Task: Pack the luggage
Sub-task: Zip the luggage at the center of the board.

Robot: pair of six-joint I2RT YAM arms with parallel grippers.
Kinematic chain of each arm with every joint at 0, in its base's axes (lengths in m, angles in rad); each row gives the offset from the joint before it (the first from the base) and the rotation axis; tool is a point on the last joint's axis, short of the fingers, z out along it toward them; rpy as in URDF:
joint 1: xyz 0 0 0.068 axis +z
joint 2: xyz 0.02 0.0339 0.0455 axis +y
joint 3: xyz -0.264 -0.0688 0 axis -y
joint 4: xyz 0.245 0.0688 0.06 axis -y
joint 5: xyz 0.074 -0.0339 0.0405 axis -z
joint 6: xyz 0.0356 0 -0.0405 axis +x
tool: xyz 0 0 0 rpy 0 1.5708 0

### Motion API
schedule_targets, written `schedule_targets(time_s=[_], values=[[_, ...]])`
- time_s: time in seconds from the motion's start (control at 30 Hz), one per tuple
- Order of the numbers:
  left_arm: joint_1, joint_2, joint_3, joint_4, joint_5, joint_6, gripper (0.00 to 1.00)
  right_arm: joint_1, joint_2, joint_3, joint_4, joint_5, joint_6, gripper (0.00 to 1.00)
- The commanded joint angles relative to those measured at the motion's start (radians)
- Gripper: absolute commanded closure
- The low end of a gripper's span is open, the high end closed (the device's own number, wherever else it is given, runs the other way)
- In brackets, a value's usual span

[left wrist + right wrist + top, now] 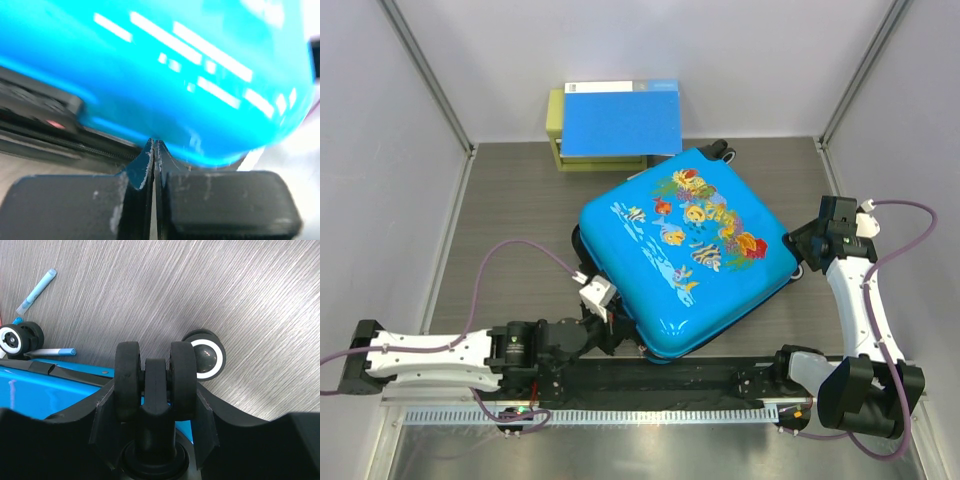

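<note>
The luggage lies flat in the middle of the table with its lid down, a bright-blue shell with a fish print on top. My left gripper sits at its near-left edge. In the left wrist view the left gripper is shut, fingertips pressed together just under the blue shell, with nothing visible between them. My right gripper is at the suitcase's right corner. In the right wrist view the right gripper is shut on a black twin caster wheel of the luggage.
A plain blue folder rests on a yellow-green drawer box at the back. Two more wheels are on the suitcase, and two blue pens lie on the table beside it. Grey walls enclose the table.
</note>
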Motion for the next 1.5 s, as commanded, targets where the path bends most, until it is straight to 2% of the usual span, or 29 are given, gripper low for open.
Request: schedule_targets(time_s=[0.0,0.17,0.23,0.33,0.43,0.47,0.6,0.87,1.23,1.47], values=[[0.026,-0.027,0.041,0.01,-0.102,-0.051,1.0,0.035,0.053,-0.085,-0.2,-0.052,-0.068,0.99],[0.032,-0.044,0.036,0.005,-0.045,-0.021,1.0,0.035,0.071,-0.085,-0.187,-0.061,-0.067,0.99],[0.032,-0.054,0.033,0.005,0.013,-0.001,0.96,0.036,0.076,-0.088,-0.184,-0.066,-0.067,0.99],[0.031,-0.06,0.033,-0.029,0.102,-0.004,0.84,0.035,0.073,-0.092,-0.18,-0.069,-0.07,0.99],[0.031,-0.087,0.01,-0.035,0.177,-0.036,0.53,0.035,0.065,-0.102,-0.183,-0.069,-0.074,0.99],[0.029,-0.093,0.004,-0.036,0.187,-0.041,0.47,0.035,0.062,-0.105,-0.185,-0.07,-0.079,0.99],[0.031,-0.119,-0.01,-0.058,0.219,-0.038,0.43,0.036,0.045,-0.125,-0.191,-0.078,-0.082,0.99],[0.026,-0.077,-0.039,-0.018,0.28,-0.028,0.45,0.035,0.036,-0.122,-0.2,-0.075,-0.088,0.99],[0.025,-0.058,-0.065,-0.041,0.248,-0.039,0.46,0.036,0.033,-0.129,-0.205,-0.081,-0.081,0.99],[0.026,0.003,-0.074,0.02,0.257,-0.05,0.46,0.035,0.037,-0.119,-0.207,-0.083,-0.081,0.99]])
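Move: The zipper pull hangs at the zip near the suitcase's near corner, about 3 cm back, 2 cm to the right and 5 cm below my left fingertips, which are shut and empty. That corner is roughly 5 cm back and 6 cm right of them. The case's black handle lies some 9 cm ahead and 6 cm left, a little lower. From my right hand, on a caster at the far end, the pull lies about 36 cm left, 22 cm back and slightly lower. My left hand rides on forward and up a centimetre or two, then draws back about 5 cm while its shut fingers open to about half and the wrist swings some 15 degrees clockwise. From there I sink about 5 cm along the case side, to bring the open fingers to the zipper pull again. My right hand stays put, keeping its pinch on the caster. ##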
